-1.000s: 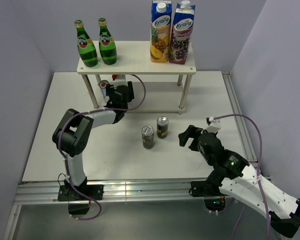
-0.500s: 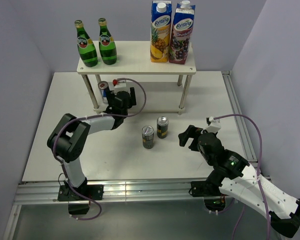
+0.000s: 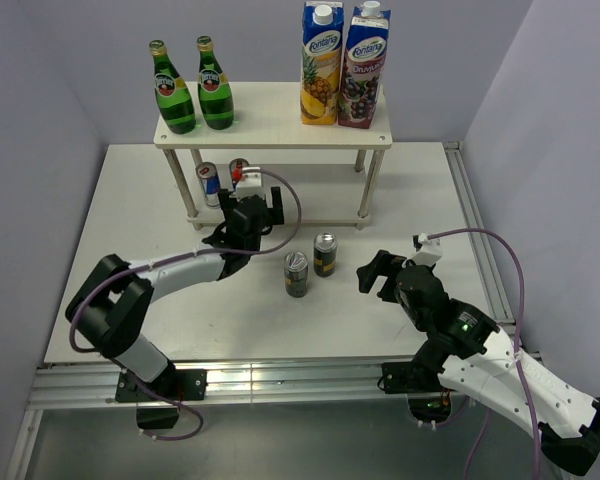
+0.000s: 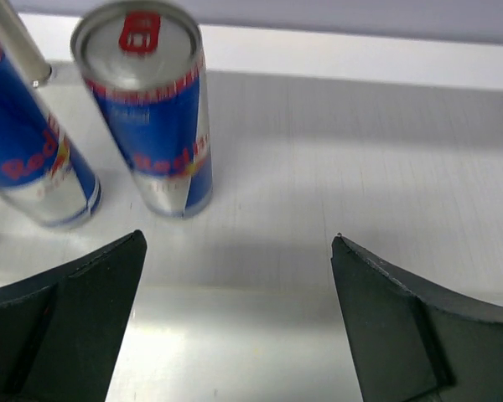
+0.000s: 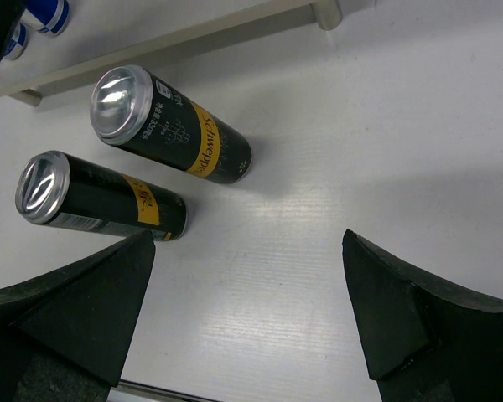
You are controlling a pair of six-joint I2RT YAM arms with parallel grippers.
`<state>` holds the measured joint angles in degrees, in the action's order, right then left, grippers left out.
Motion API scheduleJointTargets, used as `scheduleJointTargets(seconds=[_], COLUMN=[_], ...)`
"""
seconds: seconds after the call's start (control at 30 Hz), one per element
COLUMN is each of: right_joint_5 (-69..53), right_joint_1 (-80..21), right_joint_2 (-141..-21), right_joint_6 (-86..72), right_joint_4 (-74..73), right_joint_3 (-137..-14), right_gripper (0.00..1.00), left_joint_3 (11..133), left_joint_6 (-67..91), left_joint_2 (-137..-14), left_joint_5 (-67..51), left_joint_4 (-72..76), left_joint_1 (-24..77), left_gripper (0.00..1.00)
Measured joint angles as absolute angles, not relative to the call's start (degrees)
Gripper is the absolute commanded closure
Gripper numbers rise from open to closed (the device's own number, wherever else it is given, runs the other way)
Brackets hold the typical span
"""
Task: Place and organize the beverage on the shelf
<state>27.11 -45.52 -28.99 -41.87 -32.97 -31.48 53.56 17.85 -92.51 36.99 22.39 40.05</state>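
Observation:
The shelf [image 3: 280,118] carries two green bottles [image 3: 173,90] [image 3: 214,85] on the left of its top board. On its lower board two blue-silver cans [image 3: 208,183] [image 3: 239,172] stand upright side by side. In the left wrist view these cans [image 4: 155,126] [image 4: 33,167] are just beyond my left gripper [image 4: 239,243], which is open and empty. My left gripper [image 3: 252,205] hovers at the shelf's front edge. Two dark slim cans [image 3: 296,274] [image 3: 325,254] stand on the table in front of the shelf. The right gripper [image 3: 378,275] is open to their right, with the dark cans [image 5: 172,126] [image 5: 101,197] ahead of its left finger.
Two tall juice cartons [image 3: 322,65] [image 3: 365,68] stand on the right of the top board. Thin white shelf legs [image 3: 368,185] [image 4: 21,42] flank the lower board. Grey walls close in the table at the back and both sides.
The left gripper opened, let go of a blue-silver can on the lower board beside the other one, and drew back toward the front. The right arm has not moved.

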Motion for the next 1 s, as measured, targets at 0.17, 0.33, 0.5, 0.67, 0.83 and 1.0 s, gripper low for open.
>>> scheduleJointTargets(seconds=[0.17, 0.33, 0.5, 0.67, 0.83, 1.0], right_joint_5=[27.1, 27.1, 27.1, 27.1, 27.1, 27.1], right_joint_1=[-45.5, -45.5, -45.5, -45.5, -45.5, -45.5], right_joint_2=[-29.0, -29.0, -29.0, -29.0, -29.0, -29.0], right_joint_6=[-41.9, -41.9, -41.9, -41.9, -41.9, -41.9], right_joint_4=[-33.0, -33.0, -33.0, -33.0, -32.9, -32.9], right_joint_3=[-31.5, -31.5, -31.5, -31.5, -31.5, -31.5], right_gripper=[0.00, 0.00, 0.00, 0.00, 0.00, 0.00], left_joint_3=[46.7, 38.6, 34.2, 31.7, 26.3, 20.7], left_joint_6=[20.8, 24.3, 25.9, 26.8, 28.2, 28.4], left_joint_2=[-84.2, -71.7, -58.7, -53.7, -58.6, -65.2], left_joint_5=[39.0, 40.3, 37.1, 33.2, 29.6, 27.7], left_joint_4=[19.2, 14.6, 11.4, 12.3, 15.8, 21.6], left_joint_1=[45.0, 50.9, 55.2, 59.2, 63.0, 66.0], left_gripper=[0.02, 0.02, 0.02, 0.02, 0.03, 0.02])
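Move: The nearer Schweppes can stands about 16 cm back from the left hand, 11 cm to its right and 9 cm below. The other Schweppes can stands some 7 cm to the right of that can and 5 cm farther out. On the lower shelf, the just-placed Red Bull can is about 9 cm ahead of the left hand and 4 cm left. From the right hand, the nearer Schweppes can lies roughly 6 cm ahead, 13 cm left and 8 cm below. Open left hand backs 22 cm off the shelf, arcs up then down towards the nearer Schweppes can, turning clockwise. ##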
